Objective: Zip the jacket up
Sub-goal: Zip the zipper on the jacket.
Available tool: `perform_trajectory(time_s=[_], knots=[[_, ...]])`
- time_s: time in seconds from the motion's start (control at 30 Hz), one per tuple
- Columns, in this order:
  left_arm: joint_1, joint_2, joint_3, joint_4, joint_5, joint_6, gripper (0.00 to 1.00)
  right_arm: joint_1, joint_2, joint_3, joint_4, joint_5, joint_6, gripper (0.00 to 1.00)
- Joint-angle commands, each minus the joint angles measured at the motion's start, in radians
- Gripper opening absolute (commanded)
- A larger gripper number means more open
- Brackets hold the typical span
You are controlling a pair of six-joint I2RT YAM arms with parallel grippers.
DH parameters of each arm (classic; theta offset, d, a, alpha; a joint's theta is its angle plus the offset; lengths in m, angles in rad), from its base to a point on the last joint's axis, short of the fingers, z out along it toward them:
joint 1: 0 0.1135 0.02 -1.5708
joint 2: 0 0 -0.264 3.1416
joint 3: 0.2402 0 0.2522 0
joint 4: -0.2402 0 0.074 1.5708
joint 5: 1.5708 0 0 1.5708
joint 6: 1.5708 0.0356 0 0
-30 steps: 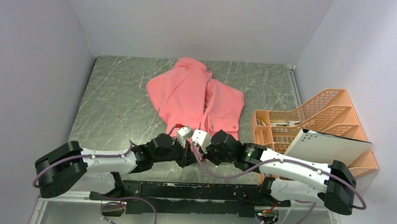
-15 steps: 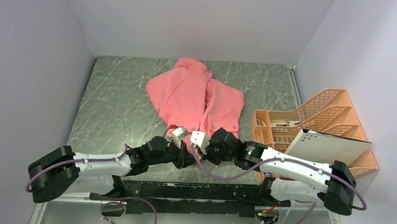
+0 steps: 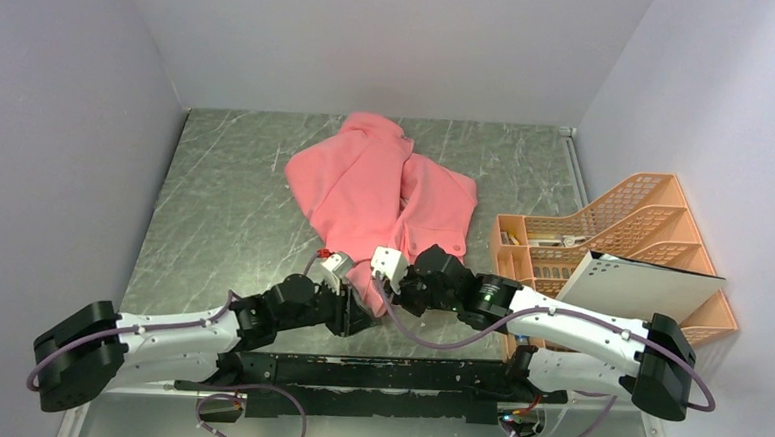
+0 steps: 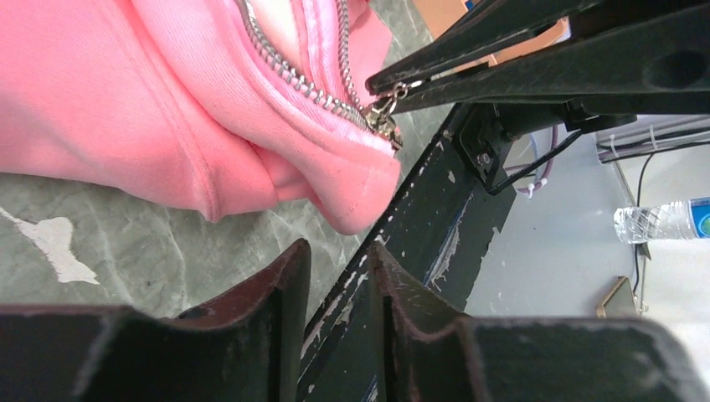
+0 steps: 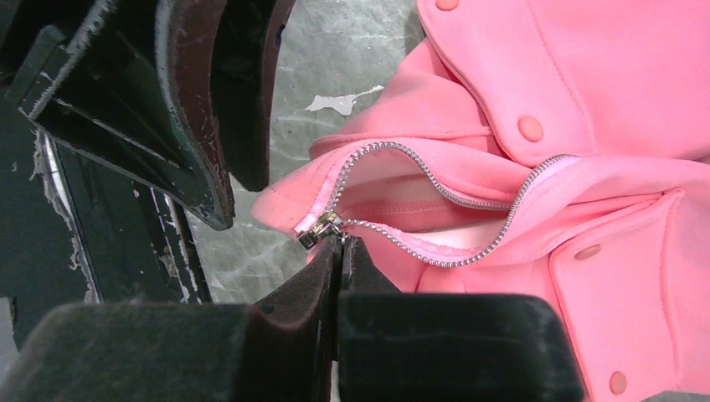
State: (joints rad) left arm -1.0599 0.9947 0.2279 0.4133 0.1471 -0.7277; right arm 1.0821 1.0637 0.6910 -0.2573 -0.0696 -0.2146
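Note:
The salmon-pink jacket (image 3: 385, 188) lies on the table, its bottom hem (image 4: 360, 193) toward the arms. The zipper's two tooth rows part just above the metal slider (image 5: 318, 228) at the hem. My right gripper (image 5: 339, 243) is shut on the zipper pull next to the slider, and its black fingers (image 4: 469, 50) also show in the left wrist view. My left gripper (image 4: 337, 251) stands open just short of the hem corner, nothing between its fingers. From above, the left gripper (image 3: 357, 307) and right gripper (image 3: 387, 297) meet at the hem.
An orange mesh desk organizer (image 3: 613, 230) stands at the right with a white board (image 3: 640, 287) leaning in it. The black mounting rail (image 3: 375, 373) runs along the near table edge, right under the hem. Grey walls close in left, back and right.
My left gripper has opened, let go of the hem and drawn back toward the near left. The right gripper has stayed shut at the slider.

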Motion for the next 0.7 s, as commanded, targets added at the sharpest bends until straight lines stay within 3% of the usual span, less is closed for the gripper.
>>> perform_trajectory(time_s=[0.0, 0.13, 0.17, 0.27, 0.4, 0.57, 0.67], knots=[[-0.005, -0.08, -0.003, -0.056, -0.071, -0.001, 0.4, -0.004, 0.013, 0.013, 0.092, -0.034, 0.038, 0.0], [-0.006, -0.21, 0.016, -0.18, -0.144, 0.077, 0.5, -0.003, 0.044, 0.017, 0.105, -0.035, 0.1, 0.0], [-0.008, -0.263, 0.023, -0.235, -0.186, 0.1, 0.67, -0.003, 0.054, 0.018, 0.108, -0.037, 0.117, 0.0], [-0.01, -0.368, 0.033, -0.341, -0.293, 0.152, 0.78, -0.004, 0.075, 0.019, 0.127, -0.05, 0.161, 0.0], [-0.013, -0.435, 0.036, -0.375, -0.341, 0.209, 0.8, -0.005, 0.111, 0.041, 0.141, -0.05, 0.192, 0.0], [-0.046, -0.409, 0.041, -0.357, -0.373, 0.256, 0.8, -0.016, 0.163, 0.09, 0.128, -0.059, 0.213, 0.0], [-0.137, -0.374, 0.072, -0.381, -0.516, 0.301, 0.8, -0.03, 0.179, 0.109, 0.121, -0.08, 0.237, 0.0]])
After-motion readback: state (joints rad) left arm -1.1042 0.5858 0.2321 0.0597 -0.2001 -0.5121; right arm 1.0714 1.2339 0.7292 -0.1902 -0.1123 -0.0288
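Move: The jacket's bottom hem corner at the zipper's foot lies about 3 cm right of the left hand, 1 cm ahead and 2 cm below; the slider is 5 cm right, 2 cm ahead, at its height. The nearest pocket-flap snap is some 11 cm ahead, 1 cm right and 6 cm lower. The right hand still grips the pull, with the slider 2 cm to its left, level fore and aft, 1 cm below; the hem corner is 4 cm left, 1 cm back, 3 cm below. Left hand opens wide, moving 5 cm left, forward and up; right lowers the pull 2.5 cm leftward. ##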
